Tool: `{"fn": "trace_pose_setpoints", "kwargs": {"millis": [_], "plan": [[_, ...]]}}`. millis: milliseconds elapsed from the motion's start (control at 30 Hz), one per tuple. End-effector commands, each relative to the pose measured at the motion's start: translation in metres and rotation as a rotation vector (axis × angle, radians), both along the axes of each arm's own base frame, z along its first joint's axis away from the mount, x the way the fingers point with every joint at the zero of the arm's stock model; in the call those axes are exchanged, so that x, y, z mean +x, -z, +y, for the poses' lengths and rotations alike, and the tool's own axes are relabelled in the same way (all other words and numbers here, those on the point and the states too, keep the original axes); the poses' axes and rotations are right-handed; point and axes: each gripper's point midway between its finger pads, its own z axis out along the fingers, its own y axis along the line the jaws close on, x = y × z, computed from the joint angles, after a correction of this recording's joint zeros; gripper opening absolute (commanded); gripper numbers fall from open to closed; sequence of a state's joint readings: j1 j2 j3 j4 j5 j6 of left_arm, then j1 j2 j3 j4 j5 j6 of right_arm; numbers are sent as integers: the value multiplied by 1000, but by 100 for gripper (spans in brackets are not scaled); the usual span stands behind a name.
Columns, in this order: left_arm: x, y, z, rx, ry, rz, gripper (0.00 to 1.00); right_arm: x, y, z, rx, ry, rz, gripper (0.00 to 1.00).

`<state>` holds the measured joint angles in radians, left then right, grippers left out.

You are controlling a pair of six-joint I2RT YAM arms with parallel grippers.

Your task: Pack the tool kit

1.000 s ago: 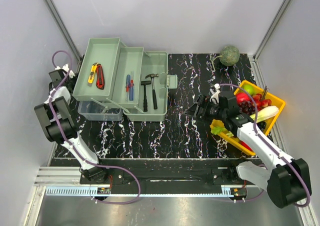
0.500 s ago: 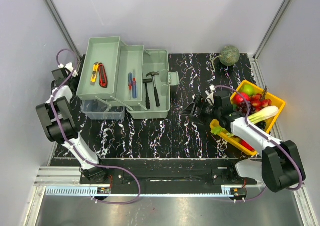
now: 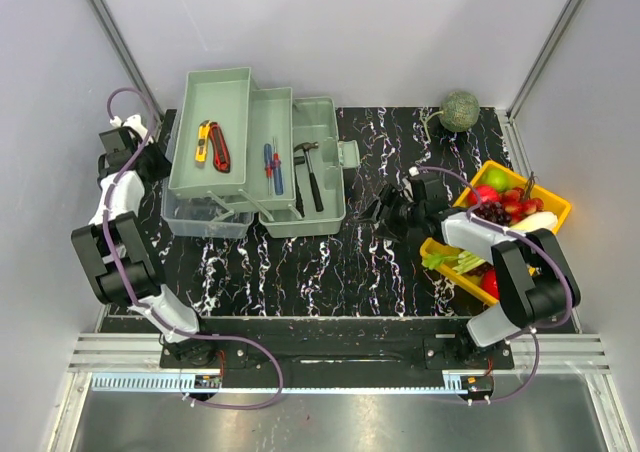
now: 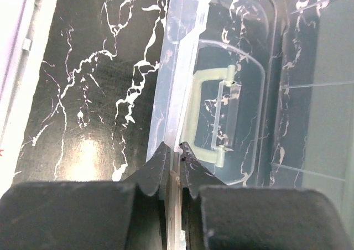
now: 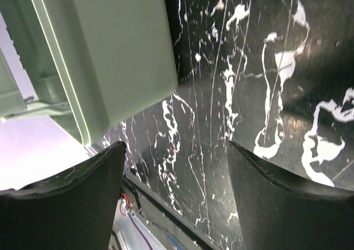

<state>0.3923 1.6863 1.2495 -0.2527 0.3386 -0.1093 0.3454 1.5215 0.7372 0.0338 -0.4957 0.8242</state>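
The pale green toolbox [image 3: 318, 187] stands at the back left with its trays [image 3: 215, 122] folded out to the left. In them lie a yellow knife [image 3: 203, 140], a red knife [image 3: 220, 148], screwdrivers [image 3: 272, 168] and a black hammer [image 3: 309, 172]. The clear lid [image 3: 203, 219] hangs open under the trays. My left gripper [image 3: 156, 165] is shut on the lid's edge [image 4: 175, 123], beside its pale handle [image 4: 213, 117]. My right gripper [image 3: 378, 210] stands open just right of the toolbox [image 5: 110, 51], holding nothing [image 5: 176, 150].
A yellow tray [image 3: 553, 204] of fruit sits at the right edge, under my right arm. A green melon [image 3: 460, 110] lies at the back right corner. Grey walls close in on the left, the right and the back.
My left gripper has shut on the lid's edge and the toolbox with its trays has shifted right. My right gripper has swung left toward the toolbox and narrowed a little.
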Motion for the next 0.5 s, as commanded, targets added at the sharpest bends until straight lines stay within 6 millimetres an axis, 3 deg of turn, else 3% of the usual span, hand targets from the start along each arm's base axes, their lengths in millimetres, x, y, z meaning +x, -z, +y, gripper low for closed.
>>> {"fn": "trace_pose_setpoints", "kwargs": {"millis": [0,267,467], "plan": [[18,-114,-8,69,-9,-313,0,38,-20,5,-31,61,-110,78],[0,-203,-49,119,72,-517,0,67,-2,13,-171,50,-107,78],[-14,-231,-78,173,107,-570,0,64,4,33,-267,29,-108,77]]}}
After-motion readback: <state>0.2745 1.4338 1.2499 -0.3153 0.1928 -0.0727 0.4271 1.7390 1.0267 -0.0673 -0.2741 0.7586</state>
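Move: The left hand already pinches the left rim of the clear lid; the top tray that the lid must swing over lies about 10 cm to its right and 6 cm ahead, near its height, with the screwdrivers some 23 cm right and level. From the open right hand, the toolbox's latch is roughly 13 cm ahead and 5 cm left, and the hammer about 9 cm ahead and 13 cm left. Left hand, still pinching the lid rim, rises 9 cm, drifting right; right hand advances 6 cm towards the latch. ##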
